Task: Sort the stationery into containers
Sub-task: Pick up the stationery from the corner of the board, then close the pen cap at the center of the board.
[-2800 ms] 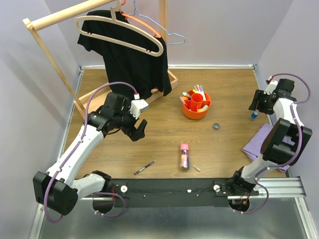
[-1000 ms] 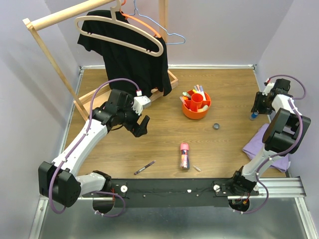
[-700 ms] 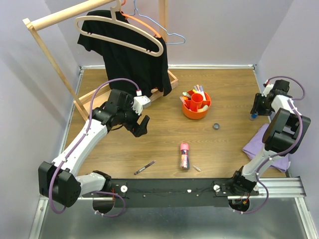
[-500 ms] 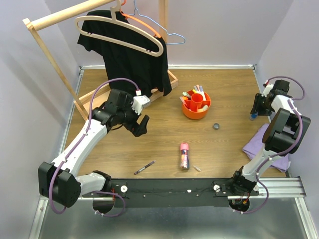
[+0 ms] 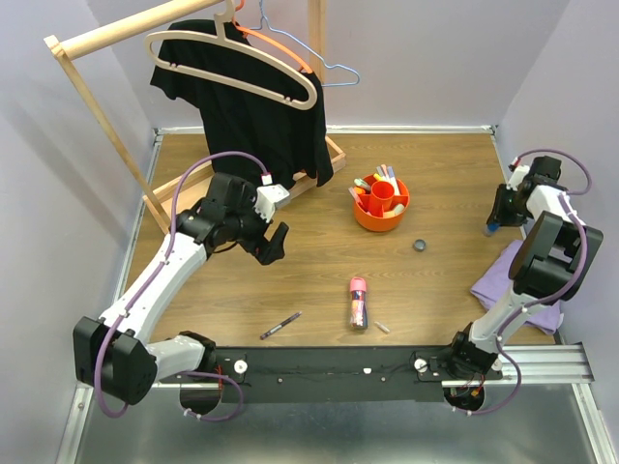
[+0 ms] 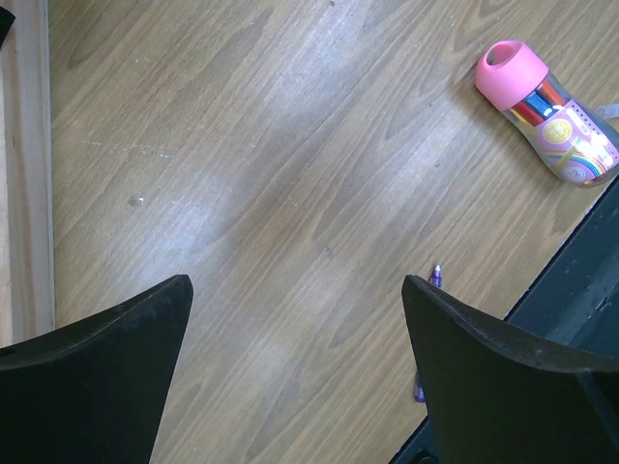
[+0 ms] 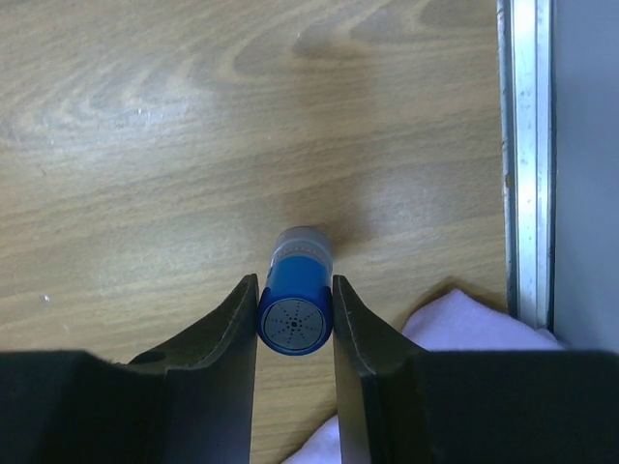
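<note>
A chunky blue marker (image 7: pixel 295 309) stands upright on the wooden table by the right edge, also in the top view (image 5: pixel 493 225). My right gripper (image 7: pixel 295 285) is shut on the blue marker, both fingers pressed against its sides. The orange organiser (image 5: pixel 372 222) sits mid-table with several pens standing in it. A stubby pink tube (image 5: pixel 358 302) lies near the front, and a slim purple pen (image 5: pixel 280 325) lies left of it. My left gripper (image 5: pixel 274 246) hovers open over bare wood, the pink tube (image 6: pixel 546 111) and the pen (image 6: pixel 434 275) off to its side.
A wooden clothes rack with a black shirt (image 5: pixel 251 106) fills the back left; its base rail (image 6: pixel 29 164) shows beside my left fingers. A small dark cap (image 5: pixel 420 246) lies right of the organiser. A lilac cloth (image 5: pixel 508 275) lies near the marker, by the metal edge rail (image 7: pixel 527 155).
My right gripper has closed in on the blue marker. The left arm has barely shifted and stays open.
</note>
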`<state>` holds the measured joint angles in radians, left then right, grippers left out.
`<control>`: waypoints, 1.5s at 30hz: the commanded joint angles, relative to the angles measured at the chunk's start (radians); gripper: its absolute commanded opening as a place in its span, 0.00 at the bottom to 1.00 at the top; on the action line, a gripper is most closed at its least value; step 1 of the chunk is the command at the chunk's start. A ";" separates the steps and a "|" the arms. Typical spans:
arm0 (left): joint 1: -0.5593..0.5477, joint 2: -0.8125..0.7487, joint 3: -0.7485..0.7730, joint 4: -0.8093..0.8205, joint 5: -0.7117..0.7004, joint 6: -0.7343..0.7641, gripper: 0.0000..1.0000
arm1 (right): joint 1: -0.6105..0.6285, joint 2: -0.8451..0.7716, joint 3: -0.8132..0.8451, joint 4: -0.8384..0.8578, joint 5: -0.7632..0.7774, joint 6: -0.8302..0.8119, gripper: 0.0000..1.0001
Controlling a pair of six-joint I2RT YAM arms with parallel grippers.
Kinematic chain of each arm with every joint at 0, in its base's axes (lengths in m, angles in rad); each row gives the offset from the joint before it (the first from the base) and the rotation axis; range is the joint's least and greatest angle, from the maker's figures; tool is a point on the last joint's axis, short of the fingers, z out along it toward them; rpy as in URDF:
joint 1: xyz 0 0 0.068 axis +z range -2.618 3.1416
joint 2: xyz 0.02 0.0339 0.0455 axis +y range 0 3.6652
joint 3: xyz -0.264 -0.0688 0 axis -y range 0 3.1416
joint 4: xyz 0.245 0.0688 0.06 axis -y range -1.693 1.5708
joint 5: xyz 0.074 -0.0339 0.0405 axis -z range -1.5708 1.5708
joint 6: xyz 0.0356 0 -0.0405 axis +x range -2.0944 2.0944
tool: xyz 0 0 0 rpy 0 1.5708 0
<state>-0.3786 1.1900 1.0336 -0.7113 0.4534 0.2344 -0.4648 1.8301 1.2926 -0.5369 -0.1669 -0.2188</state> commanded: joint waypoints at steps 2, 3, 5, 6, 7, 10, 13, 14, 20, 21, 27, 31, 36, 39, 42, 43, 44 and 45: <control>0.010 -0.032 -0.017 0.022 0.008 -0.010 0.99 | 0.017 -0.103 0.048 -0.141 -0.051 -0.045 0.07; 0.010 -0.033 -0.018 0.024 0.010 -0.010 0.99 | 0.031 -0.110 0.062 -0.165 -0.059 -0.053 0.06; 0.012 -0.035 -0.021 0.026 0.011 -0.012 0.99 | 0.086 -0.137 0.088 -0.227 -0.089 -0.089 0.04; 0.012 -0.036 -0.020 0.027 0.013 -0.012 0.99 | 0.109 -0.149 0.091 -0.241 -0.103 -0.099 0.04; 0.012 -0.038 -0.020 0.029 0.014 -0.010 0.99 | 0.158 -0.175 0.097 -0.250 -0.115 -0.117 0.03; 0.014 -0.041 -0.018 0.032 0.014 -0.012 0.99 | 0.262 -0.207 0.108 -0.267 -0.178 -0.143 0.03; 0.018 -0.046 -0.015 0.033 0.016 -0.014 0.99 | 0.366 -0.226 0.113 -0.256 -0.215 -0.151 0.03; 0.020 -0.047 -0.014 0.032 0.016 -0.012 0.99 | 0.391 -0.229 0.109 -0.241 -0.214 -0.155 0.03; 0.041 -0.064 -0.010 0.023 0.016 -0.015 0.99 | 0.535 -0.184 0.140 -0.270 -0.204 -0.220 0.03; 0.044 -0.067 -0.010 0.023 0.018 -0.018 0.99 | 0.545 -0.167 0.148 -0.278 -0.203 -0.221 0.03; 0.075 -0.084 -0.021 0.027 0.031 -0.027 0.99 | 0.591 -0.127 0.126 -0.298 -0.129 -0.243 0.01; 0.087 -0.089 -0.021 0.026 0.031 -0.030 0.99 | 0.591 -0.137 0.083 -0.290 -0.097 -0.248 0.01; 0.092 -0.089 -0.023 0.029 0.041 -0.035 0.99 | 0.591 -0.167 0.025 -0.278 -0.063 -0.244 0.01; 0.092 -0.082 -0.021 0.032 0.047 -0.038 0.99 | 0.591 -0.180 -0.009 -0.284 -0.054 -0.257 0.01; 0.092 -0.076 -0.018 0.036 0.048 -0.040 0.99 | 0.592 -0.192 -0.041 -0.276 -0.040 -0.258 0.01; 0.092 -0.075 -0.017 0.036 0.048 -0.041 0.99 | 0.592 -0.195 -0.048 -0.273 -0.037 -0.261 0.01; 0.092 -0.075 -0.017 0.038 0.048 -0.043 0.99 | 0.591 -0.196 -0.061 -0.268 -0.034 -0.261 0.01; 0.092 -0.073 -0.015 0.038 0.048 -0.041 0.99 | 0.592 -0.198 -0.067 -0.265 -0.026 -0.263 0.01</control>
<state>-0.2935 1.1210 1.0237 -0.6960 0.4694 0.2047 0.1234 1.6737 1.2598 -0.8101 -0.2356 -0.4656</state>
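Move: About 23 cm to the left of the right hand, roughly 5 cm nearer the base and 5 cm lower, lies the small grey disc towards which the held blue-capped glue stick is taken. The orange container stands some 12 cm left of the disc and 12 cm farther out. Beside the start, the purple cloth lies about 18 cm back and 8 cm right of the right hand. From the left hand the disc is roughly 42 cm right, 7 cm ahead and 17 cm below. Keeping its pinch on the upright glue stick, the right hand lifts it about 10 cm off the board corner while sweeping some 25 cm left towards the grey disc, turning nearly 50 degrees counter-clockwise. It then sinks about 7 cm and draws back a few centimetres over the disc, beside the orange container. The open left hand eases about 2 cm left and 2 cm up. ##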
